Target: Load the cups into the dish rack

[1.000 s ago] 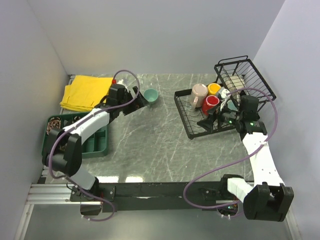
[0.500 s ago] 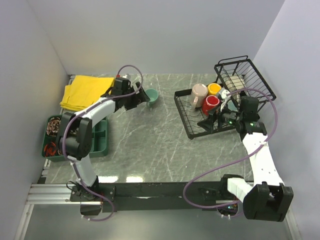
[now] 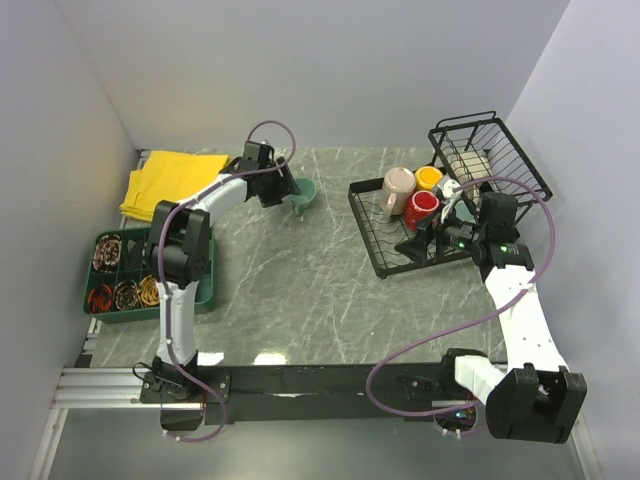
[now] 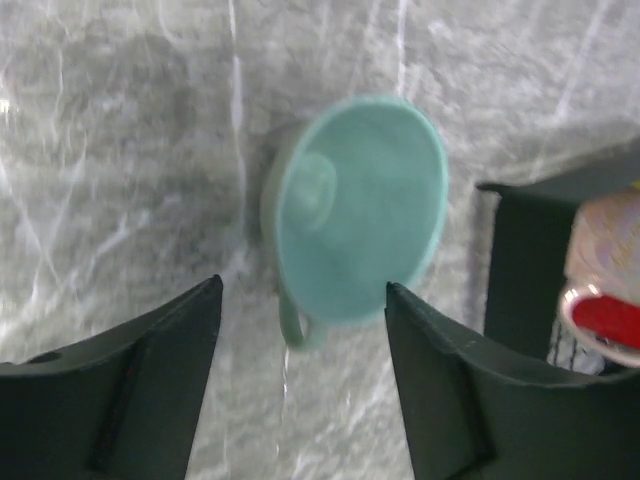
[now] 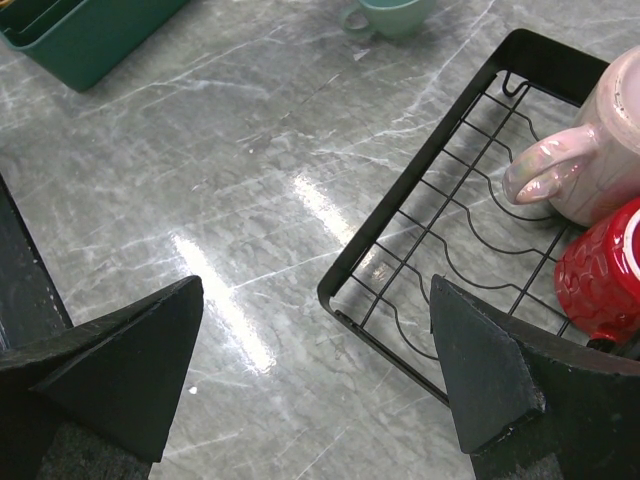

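A small teal cup (image 3: 302, 193) stands upright on the marble table, left of the dish rack (image 3: 372, 240). My left gripper (image 3: 286, 190) is open just left of it. In the left wrist view the teal cup (image 4: 355, 210) lies just beyond the fingertips, its handle (image 4: 294, 328) pointing toward the gap, and nothing is gripped. A pink cup (image 3: 397, 184), a yellow cup (image 3: 428, 177) and a red cup (image 3: 422, 206) sit in the rack. My right gripper (image 5: 315, 290) hangs open and empty over the rack's near corner (image 5: 345, 275), with the pink cup (image 5: 590, 160) and red cup (image 5: 610, 270) beside it.
A yellow cloth (image 3: 170, 185) lies at the back left. A green compartment tray (image 3: 200, 285) with small items sits at the left edge. The rack's tall wire basket (image 3: 492, 150) stands at the back right with something pale inside. Walls close the table on three sides.
My left arm has reached right and forward from near the cloth to the teal cup, and its jaws have narrowed a little. The right arm has not moved.
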Controlling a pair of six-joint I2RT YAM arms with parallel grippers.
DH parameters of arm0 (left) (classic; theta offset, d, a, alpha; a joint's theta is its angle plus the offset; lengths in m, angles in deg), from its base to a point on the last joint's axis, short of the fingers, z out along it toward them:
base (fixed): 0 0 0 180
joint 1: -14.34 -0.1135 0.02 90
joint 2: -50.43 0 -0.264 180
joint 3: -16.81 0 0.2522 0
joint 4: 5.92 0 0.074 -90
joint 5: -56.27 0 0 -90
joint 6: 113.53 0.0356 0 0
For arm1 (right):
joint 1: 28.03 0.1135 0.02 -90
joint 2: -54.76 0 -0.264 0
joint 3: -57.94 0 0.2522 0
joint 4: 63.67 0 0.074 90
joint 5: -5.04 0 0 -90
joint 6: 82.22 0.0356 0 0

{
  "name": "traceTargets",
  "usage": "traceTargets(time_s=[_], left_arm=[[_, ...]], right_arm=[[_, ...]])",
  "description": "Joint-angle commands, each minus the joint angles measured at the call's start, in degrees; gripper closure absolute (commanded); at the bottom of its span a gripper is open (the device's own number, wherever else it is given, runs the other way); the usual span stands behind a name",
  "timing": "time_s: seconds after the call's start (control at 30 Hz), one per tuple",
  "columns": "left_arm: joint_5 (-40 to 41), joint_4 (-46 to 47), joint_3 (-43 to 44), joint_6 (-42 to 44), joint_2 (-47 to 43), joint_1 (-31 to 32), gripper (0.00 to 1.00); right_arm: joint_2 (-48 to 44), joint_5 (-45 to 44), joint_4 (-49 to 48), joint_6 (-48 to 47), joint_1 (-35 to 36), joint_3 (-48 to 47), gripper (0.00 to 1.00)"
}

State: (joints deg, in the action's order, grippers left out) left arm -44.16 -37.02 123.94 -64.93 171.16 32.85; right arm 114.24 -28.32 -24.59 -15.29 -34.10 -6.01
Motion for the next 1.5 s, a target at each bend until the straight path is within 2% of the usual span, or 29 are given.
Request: traceTargets(time_s=[0.0,0.2,0.27,0.4,0.5,0.67,0.77,0.8,0.83,0.97,1.0,1.03,1.13,1.17,1.2,1.27,1.33,1.43,1.47], left_arm=[[2.2,-3.8,6.9,0.1,3.9,-0.3,0.36],[3.3,-6.2,13.0,1.3,8.5,-0.4,0.54],[2.8,-6.9,14.2,1.7,9.9,-0.4,0.56],[1.3,-6.7,15.8,2.3,11.2,-0.5,0.70],[-0.2,-5.5,15.4,2.4,11.3,-0.6,0.76],[-1.8,-3.7,14.0,2.6,10.6,-0.8,0.82],[-4.2,-1.6,12.4,2.7,9.4,-1.1,0.92],[-4.9,0.2,10.5,2.3,8.7,-1.4,0.98],[-6.2,1.8,9.0,1.7,7.6,-1.5,0.99],[-14.0,13.9,-1.6,-3.1,-4.1,-2.1,0.99],[-15.4,16.4,-6.5,-6.0,-6.5,-2.2,0.99],[-16.6,23.4,-9.2,-7.9,-9.1,-2.2,0.99],[-20.9,36.0,-21.6,-17.9,-19.4,-2.0,0.99],[-21.5,44.4,-24.7,-23.3,-24.0,-1.9,0.99],[-21.6,48.2,-30.2,-25.9,-26.2,-1.5,0.99],[-21.2,57.4,-34.9,-32.4,-31.8,-0.8,0.99],[-19.8,63.3,-40.4,-36.5,-34.9,0.6,0.99],[-16.2,72.3,-45.8,-44.0,-40.1,3.5,0.99],[-15.1,74.4,-46.9,-47.2,-42.3,4.4,0.99]], right_arm=[[-0.8,1.2,-0.8,-0.7,-0.5,-0.1,0.00],[-0.9,1.5,-0.8,-0.6,-0.8,-0.1,0.00],[-0.7,1.6,-0.7,-0.6,-1.0,-0.1,0.00],[-0.1,2.4,-1.5,0.6,-1.2,0.2,0.00],[0.2,3.6,-1.5,0.7,-1.4,0.4,0.00],[-1.0,4.4,-3.0,0.9,-1.5,1.7,0.00],[-0.9,4.5,-1.5,-1.0,-1.5,1.3,0.00],[-0.9,4.4,-0.8,-1.7,-1.5,1.2,0.00],[-0.9,4.3,-0.4,-2.2,-1.5,1.2,0.00],[-1.0,3.5,2.2,-4.2,-1.2,-1.4,0.00],[-1.1,3.6,4.2,-4.4,-1.0,-2.4,0.00],[-1.2,3.7,5.4,-4.6,-0.3,-4.8,0.00],[-0.6,5.7,8.9,-2.7,3.1,-10.1,0.00],[-0.3,6.0,8.3,2.1,4.3,-11.1,0.00],[-0.1,6.8,7.6,4.4,5.8,-11.9,0.00],[1.0,6.2,6.5,11.3,12.2,-14.4,0.00],[1.6,5.2,2.9,16.3,15.7,-16.1,0.00],[2.1,6.5,-8.2,31.3,20.6,-16.3,0.00],[2.1,6.6,-12.3,41.0,21.4,-15.9,0.00]])
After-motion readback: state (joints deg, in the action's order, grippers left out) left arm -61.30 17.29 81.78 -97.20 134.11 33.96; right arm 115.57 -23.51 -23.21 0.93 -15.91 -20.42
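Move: The small teal cup stands upright about 5 cm ahead of the left hand, 3 cm to its right and 5 cm lower. In the rack, the pink cup is some 24 cm to the left hand's right and 3 cm ahead, and the red cup 30 cm right and about 1 cm back; the folded yellow cloth's middle is 27 cm left and 7 cm ahead. From the right hand the teal cup lies roughly 27 cm ahead, 24 cm left and 18 cm below. The left hand eases about 3 cm forward and as much down to the teal cup and shuts its fingers on the near-left wall, one finger inside the rim, then lifts it fast, some 25 cm up and 15 cm back, rolling its left side down and swinging the fingers up to level, pointing forward-right. The right hand first waits, then late on swings about 10 cm left and as much up, and a little back, turning counter-clockwise with its fingers still wide open, towards the raised cup. ##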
